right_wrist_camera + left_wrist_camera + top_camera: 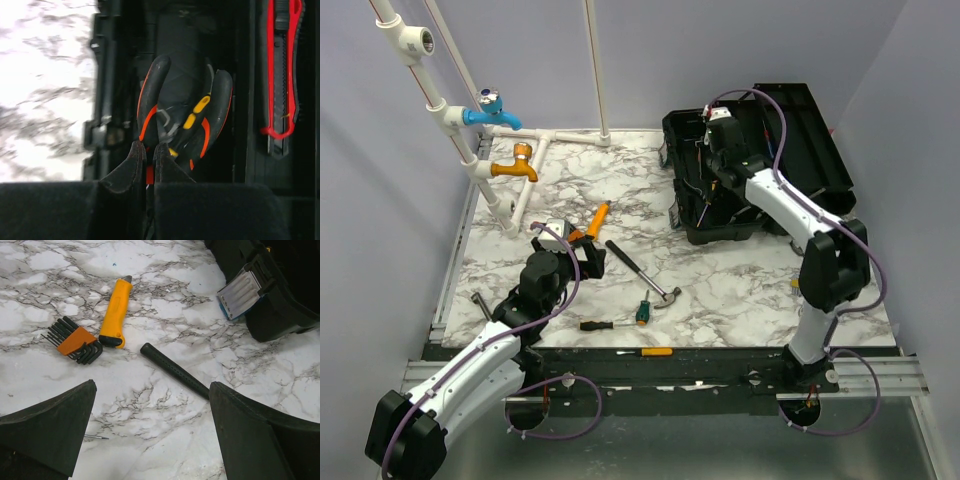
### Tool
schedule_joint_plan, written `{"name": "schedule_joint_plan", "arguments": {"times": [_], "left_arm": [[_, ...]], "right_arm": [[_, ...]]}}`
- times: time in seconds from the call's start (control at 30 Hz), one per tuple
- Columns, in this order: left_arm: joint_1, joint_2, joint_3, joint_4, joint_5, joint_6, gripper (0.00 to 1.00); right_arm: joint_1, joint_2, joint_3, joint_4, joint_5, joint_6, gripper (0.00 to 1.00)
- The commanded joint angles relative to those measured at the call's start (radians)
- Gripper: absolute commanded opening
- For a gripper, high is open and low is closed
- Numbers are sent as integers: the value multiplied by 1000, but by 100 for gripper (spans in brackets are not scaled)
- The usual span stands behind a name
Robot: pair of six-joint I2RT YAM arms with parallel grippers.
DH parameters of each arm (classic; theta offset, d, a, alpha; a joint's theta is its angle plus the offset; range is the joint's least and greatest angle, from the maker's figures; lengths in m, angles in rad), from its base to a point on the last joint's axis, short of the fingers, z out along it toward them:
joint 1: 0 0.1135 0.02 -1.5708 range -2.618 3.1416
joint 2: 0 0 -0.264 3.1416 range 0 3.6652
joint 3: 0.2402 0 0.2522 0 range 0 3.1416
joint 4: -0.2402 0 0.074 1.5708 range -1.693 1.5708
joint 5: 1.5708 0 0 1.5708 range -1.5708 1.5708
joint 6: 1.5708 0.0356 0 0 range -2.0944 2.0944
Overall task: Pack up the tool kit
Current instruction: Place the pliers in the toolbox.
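The black toolbox (pixel 820 150) stands open at the back right. My right gripper (pixel 718 135) hangs inside it, shut on black-and-orange pliers (pixel 185 115), whose handles fan out from my fingertips (pixel 149 147). A red utility knife (pixel 282 75) lies in the box (pixel 120 75) beside them. My left gripper (pixel 585 255) hovers open over the marble, nothing between its fingers (pixel 152 390). Ahead of it lie a hammer (pixel 640 270) with a black handle (pixel 172 370), a yellow utility knife (pixel 116 315) and an orange hex-key set (pixel 75 342). The box's latch (pixel 240 292) shows at the right.
A green-handled screwdriver (pixel 645 310), a small black one (pixel 605 324) and a yellow one (pixel 650 352) lie near the front edge. White pipes with a blue tap (pixel 490 115) and an orange tap (pixel 515 168) stand at the back left.
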Motion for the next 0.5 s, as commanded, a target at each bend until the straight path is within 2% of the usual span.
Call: {"name": "schedule_joint_plan", "arguments": {"times": [0.0,0.07,0.13,0.2,0.23,0.3,0.47], "left_arm": [[5,0,14,30,29,12,98],[5,4,14,31,27,12,98],[5,13,17,31,26,12,98],[5,19,20,29,26,14,98],[5,21,22,29,26,14,98],[5,22,22,30,26,14,98],[5,25,22,37,26,14,98]], "right_arm": [[3,153,99,-27,146,-68,1],[3,213,156,-77,222,-76,1],[3,254,207,-130,246,-67,8],[5,256,226,-168,258,-47,43],[7,241,212,-159,250,-44,52],[10,187,149,-100,210,-57,59],[53,64,72,-69,108,-55,62]]}}
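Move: Over the open toolbox, the right hand still holds the orange-and-black pliers, with its drop spot on the compartment floor about 14 cm below, 2 cm ahead and 1 cm to the right. Yellow-marked pliers lie down there some 4 cm ahead and 1 cm right of the hand. The red knife sits in the tray about 7 cm ahead, 7 cm right and 6 cm lower. From the left hand, the drop spot is roughly 22 cm ahead, 25 cm right and 10 cm below. Sinking some 8 cm into the toolbox, the right hand also eases about 3 cm forward and 2 cm right, rolling some 15 degrees left side down and tipping slightly nose-down. Near the bottom its fingers open a little over half way and let go of the pliers, and the hand then lifts about 2 cm, drawing back slightly. ##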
